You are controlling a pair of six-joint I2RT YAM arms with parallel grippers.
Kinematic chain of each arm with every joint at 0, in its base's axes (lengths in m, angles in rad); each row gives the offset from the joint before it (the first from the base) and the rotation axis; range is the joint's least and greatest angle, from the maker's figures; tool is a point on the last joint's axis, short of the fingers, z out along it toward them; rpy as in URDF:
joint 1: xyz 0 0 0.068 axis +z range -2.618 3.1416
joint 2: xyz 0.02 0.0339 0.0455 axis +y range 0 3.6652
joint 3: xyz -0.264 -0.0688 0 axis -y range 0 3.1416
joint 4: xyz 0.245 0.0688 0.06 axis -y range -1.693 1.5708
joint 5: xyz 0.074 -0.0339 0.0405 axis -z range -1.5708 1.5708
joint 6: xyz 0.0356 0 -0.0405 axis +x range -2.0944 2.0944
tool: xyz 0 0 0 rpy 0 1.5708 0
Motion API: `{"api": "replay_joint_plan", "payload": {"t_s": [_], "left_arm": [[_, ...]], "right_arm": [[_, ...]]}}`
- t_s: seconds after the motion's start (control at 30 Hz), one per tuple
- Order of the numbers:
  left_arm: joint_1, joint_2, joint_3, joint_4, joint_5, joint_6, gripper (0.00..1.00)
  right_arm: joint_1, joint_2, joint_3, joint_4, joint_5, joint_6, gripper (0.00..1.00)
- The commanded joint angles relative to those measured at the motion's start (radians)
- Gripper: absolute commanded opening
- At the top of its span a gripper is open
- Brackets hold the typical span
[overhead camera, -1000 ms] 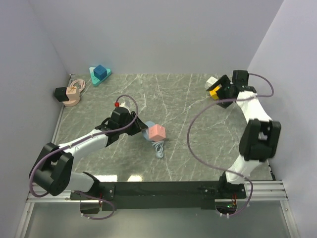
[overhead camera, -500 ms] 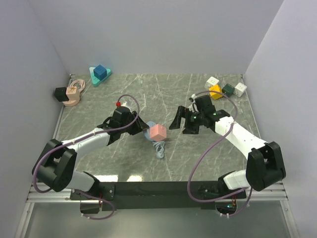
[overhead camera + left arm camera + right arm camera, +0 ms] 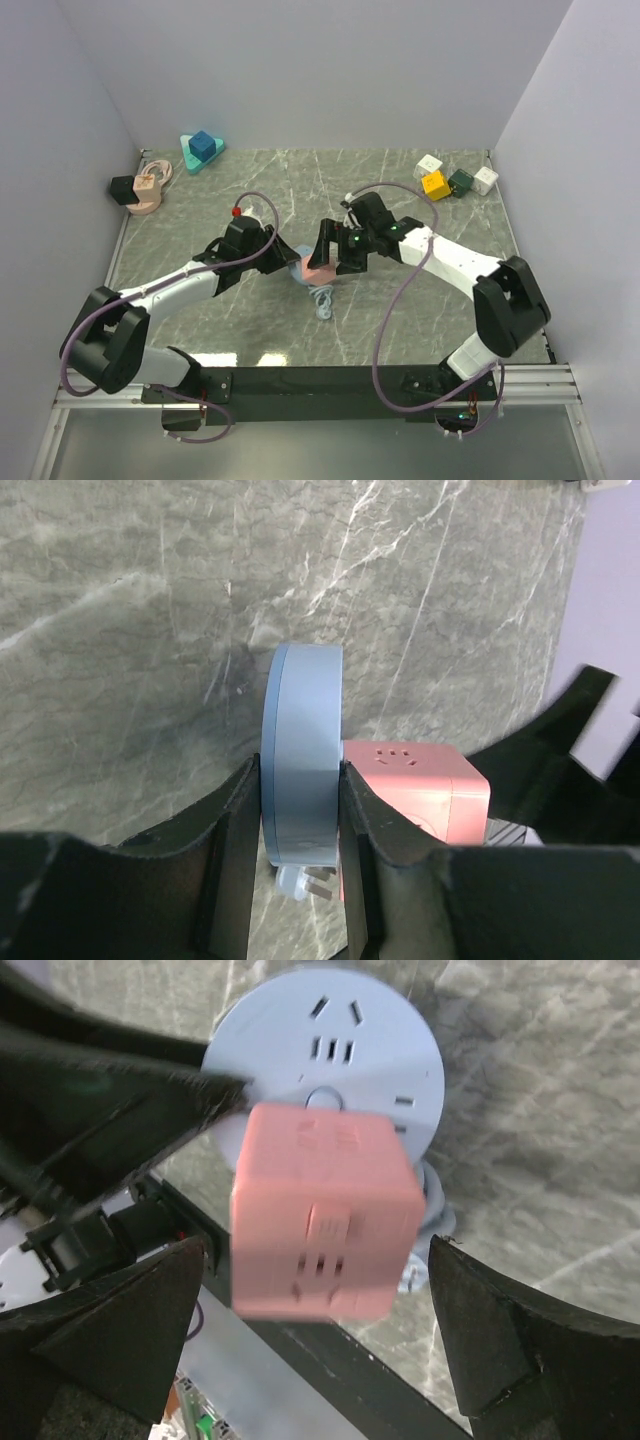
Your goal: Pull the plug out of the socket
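Note:
A round blue socket (image 3: pixel 300 750) is held on edge above the marble table, with a pink cube plug (image 3: pixel 415 785) seated against its face. My left gripper (image 3: pixel 298 772) is shut on the socket's rim, one finger on each flat side. In the right wrist view the plug (image 3: pixel 320 1225) sits between the wide-apart fingers of my right gripper (image 3: pixel 318 1260), which is open and not touching it; the socket (image 3: pixel 330 1040) shows behind. From above, the plug (image 3: pixel 318 266) is above mid-table between both grippers, and the socket's blue cable (image 3: pixel 320 298) is coiled just in front.
Yellow (image 3: pixel 435 185), dark green (image 3: pixel 461 180) and white (image 3: pixel 485 180) cubes sit at the back right corner. A teal triangle with a blue cube (image 3: pixel 201 150) and a peach-and-black block (image 3: pixel 140 190) are at the back left. Walls enclose three sides.
My right arm has swung from the back right corner to the middle, and its open fingers now straddle the pink plug. The left gripper keeps its hold on the socket.

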Motion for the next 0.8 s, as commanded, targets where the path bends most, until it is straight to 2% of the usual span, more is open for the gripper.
{"api": "replay_joint_plan", "payload": {"t_s": [0.0,0.07,0.13,0.23,0.27,0.33,0.37,0.4,0.43,0.47,0.57,0.63,0.77], "left_arm": [[-0.003,-0.059,0.003,0.091,0.031,-0.048,0.01],[-0.001,-0.064,0.005,0.095,0.028,-0.051,0.01],[-0.001,-0.067,0.002,0.100,0.034,-0.056,0.00],[-0.003,-0.071,-0.003,0.124,0.049,-0.058,0.01],[-0.001,-0.071,-0.003,0.132,0.058,-0.054,0.01],[-0.003,-0.064,-0.003,0.156,0.095,-0.047,0.01],[-0.003,-0.059,0.001,0.152,0.100,-0.035,0.10],[-0.003,-0.051,0.009,0.114,0.095,-0.028,0.22],[-0.003,-0.038,0.023,0.094,0.079,-0.016,0.47],[-0.003,-0.034,0.023,0.080,0.066,-0.013,0.58],[-0.003,-0.034,0.017,0.048,0.006,-0.013,0.83],[-0.003,-0.027,0.014,0.052,-0.009,-0.019,0.88],[-0.007,0.021,0.020,0.097,0.025,-0.042,0.90]], "right_arm": [[0.022,0.060,0.083,0.007,0.019,-0.001,0.99],[0.042,0.095,0.097,0.007,0.012,-0.005,0.98],[0.052,0.113,0.097,0.019,-0.002,-0.013,0.93],[0.066,0.129,0.081,0.060,-0.019,-0.015,0.73],[0.066,0.132,0.079,0.076,-0.018,-0.018,0.56],[0.066,0.132,0.071,0.086,-0.015,-0.024,0.30],[0.065,0.132,0.073,0.086,-0.024,-0.030,0.07],[0.066,0.129,0.076,0.085,-0.033,-0.047,0.00],[0.065,0.121,0.077,0.080,-0.039,-0.056,0.00],[0.065,0.114,0.077,0.079,-0.047,-0.067,0.00],[0.066,0.090,0.074,0.079,-0.059,-0.090,0.00],[0.065,0.083,0.074,0.077,-0.071,-0.091,0.00],[0.066,0.074,0.058,0.112,-0.096,-0.067,0.00]]}}
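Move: Just to the left of the open right hand, about 4 cm over and 4 cm lower, lies the pink plug, roughly 1 cm nearer the base. The pale-blue round socket it sits in is some 8 cm left of that hand, 4 cm down and 1 cm back; the socket's coiled cord is about 3 cm left, 8 cm back and 9 cm below. From the left hand, already gripping the socket's rim, the plug is some 6 cm right, 2 cm back and 1 cm lower. Slipping left and down about 4 cm in all, the right hand brings its wide-open fingers around the pink plug and pinches it by its sides, then stays nearly in place, turning some 5 degrees counter-clockwise with its grip kept. The left hand holds the socket's rim until that grip is made, then opens wide and lets go, hardly shifting. ##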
